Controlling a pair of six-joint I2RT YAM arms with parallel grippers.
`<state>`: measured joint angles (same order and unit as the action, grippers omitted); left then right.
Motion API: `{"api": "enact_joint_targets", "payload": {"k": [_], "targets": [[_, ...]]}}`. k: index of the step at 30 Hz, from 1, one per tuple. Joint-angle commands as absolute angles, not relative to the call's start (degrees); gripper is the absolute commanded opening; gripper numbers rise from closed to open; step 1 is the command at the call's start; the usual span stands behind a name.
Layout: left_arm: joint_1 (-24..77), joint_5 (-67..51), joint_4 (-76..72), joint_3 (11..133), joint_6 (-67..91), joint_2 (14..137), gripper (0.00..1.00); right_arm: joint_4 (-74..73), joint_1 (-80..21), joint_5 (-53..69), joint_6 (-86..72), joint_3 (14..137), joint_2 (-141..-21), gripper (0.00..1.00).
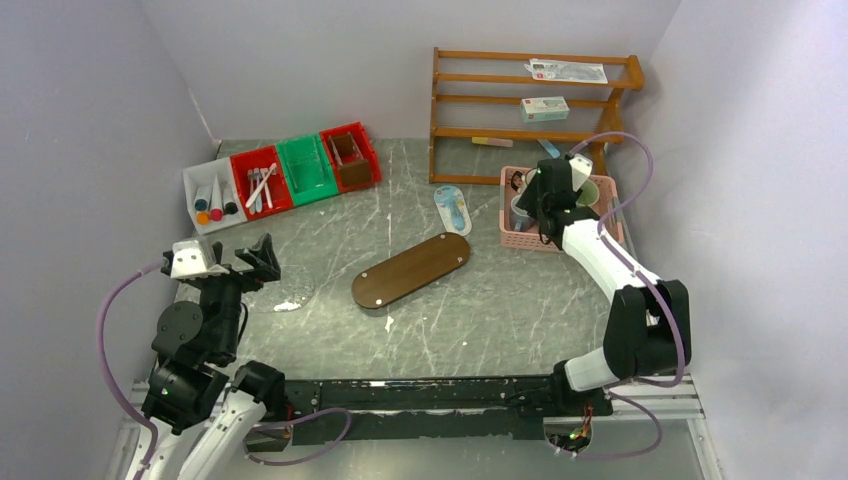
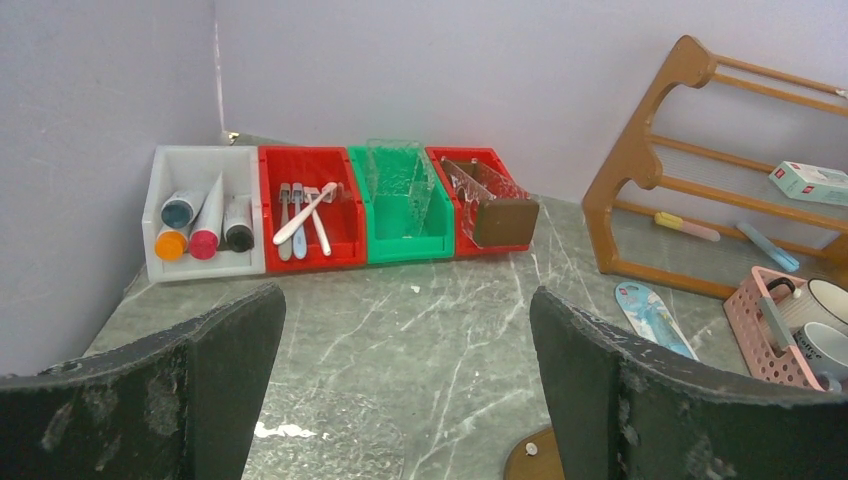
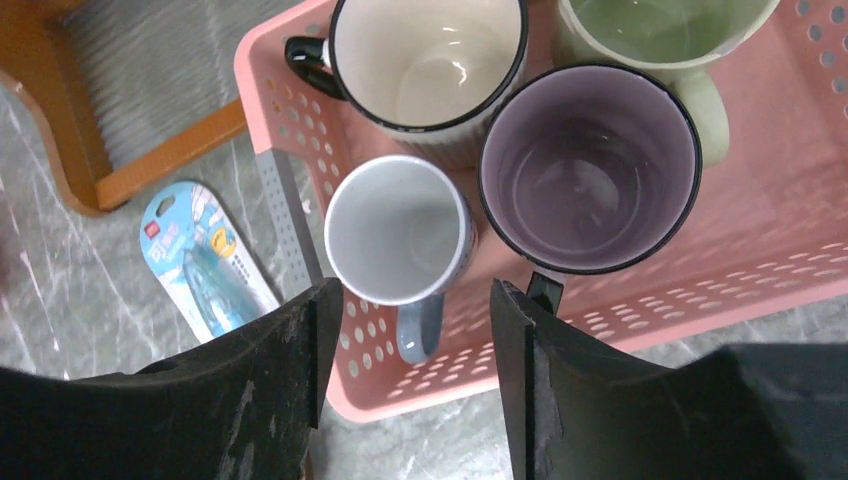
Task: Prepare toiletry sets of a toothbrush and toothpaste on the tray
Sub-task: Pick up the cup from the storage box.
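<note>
The dark brown oval tray [image 1: 410,270] lies bare at mid-table; its end shows in the left wrist view [image 2: 530,462]. My right gripper [image 3: 415,300] hangs over the pink basket [image 3: 290,120] at the back right, jaws apart on either side of the blue handle of a small white-and-blue mug [image 3: 395,225], with a gap on both sides. A purple mug [image 3: 590,165], a black-rimmed white mug [image 3: 430,60] and a green mug [image 3: 660,25] share the basket. Toothbrushes [image 2: 305,210] lie in a red bin, tubes [image 2: 205,215] in a white bin. My left gripper [image 2: 405,300] is open, empty, above the table's left.
A wooden rack [image 1: 530,110] with boxes stands at the back right behind the basket [image 1: 520,238]. A packaged toothbrush [image 1: 452,208] lies flat between rack and tray. A green bin [image 1: 305,165] and a second red bin [image 1: 350,155] continue the row. A white scrap [image 1: 287,305] lies near the left arm.
</note>
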<state>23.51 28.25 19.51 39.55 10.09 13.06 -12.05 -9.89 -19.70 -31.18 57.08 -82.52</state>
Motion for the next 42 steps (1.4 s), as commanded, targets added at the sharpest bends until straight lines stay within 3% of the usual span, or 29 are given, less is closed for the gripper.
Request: {"api": "enact_joint_targets", "payload": {"k": [1,8,15,26,36,42], "targets": [[23.9,28.1,17.8,38.8,9.3,12.5,0.97,-14.4,-10.2,-24.9,-36.1,60.3,-85.5,0.59],[23.9,28.7,18.1,38.8,9.5,12.7,0.97,-14.2,-10.0,-25.8,-37.7,60.6,-89.2,0.51],[23.9,28.4,18.0,38.8,9.4,12.7,0.97,-14.0,-10.0,-26.4,-37.9,62.0,-93.5,0.33],[23.9,28.0,18.0,38.8,9.3,12.8,0.97,-13.8,-9.8,-27.0,-37.0,64.3,-98.4,0.27],[23.9,27.4,18.2,38.8,9.4,12.9,0.97,-17.3,-9.8,-27.5,-31.8,65.8,-95.0,0.0],[23.9,27.4,18.4,38.9,9.4,13.1,0.97,-19.3,-9.9,-26.2,-27.6,66.6,-91.8,0.0]]}}
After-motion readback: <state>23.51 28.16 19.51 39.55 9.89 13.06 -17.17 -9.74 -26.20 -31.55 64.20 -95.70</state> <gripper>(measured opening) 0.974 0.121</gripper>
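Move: Just ahead and left of the right hand stands the pale cup in the pink storage box, about 3 cm forward, 3 cm left and 10 cm below. The purple mug is level with the cup in reach, some 9 cm to the cup's right; the white enamel mug stands 7 cm beyond the cup and 4 cm right of it. From the left hand the cup lies roughly 23 cm ahead, 56 cm right and 27 cm below. Sinking about 6 cm into the storage box and easing 2 to 3 cm forward, the right hand tips its fingers some 10 degrees farther down and turns slightly clockwise. Its half-open fingers close on the pale cup's right rim, between cup and purple mug, one finger inside the wall; pinching the rim, the hand starts back up by about 1 cm. ##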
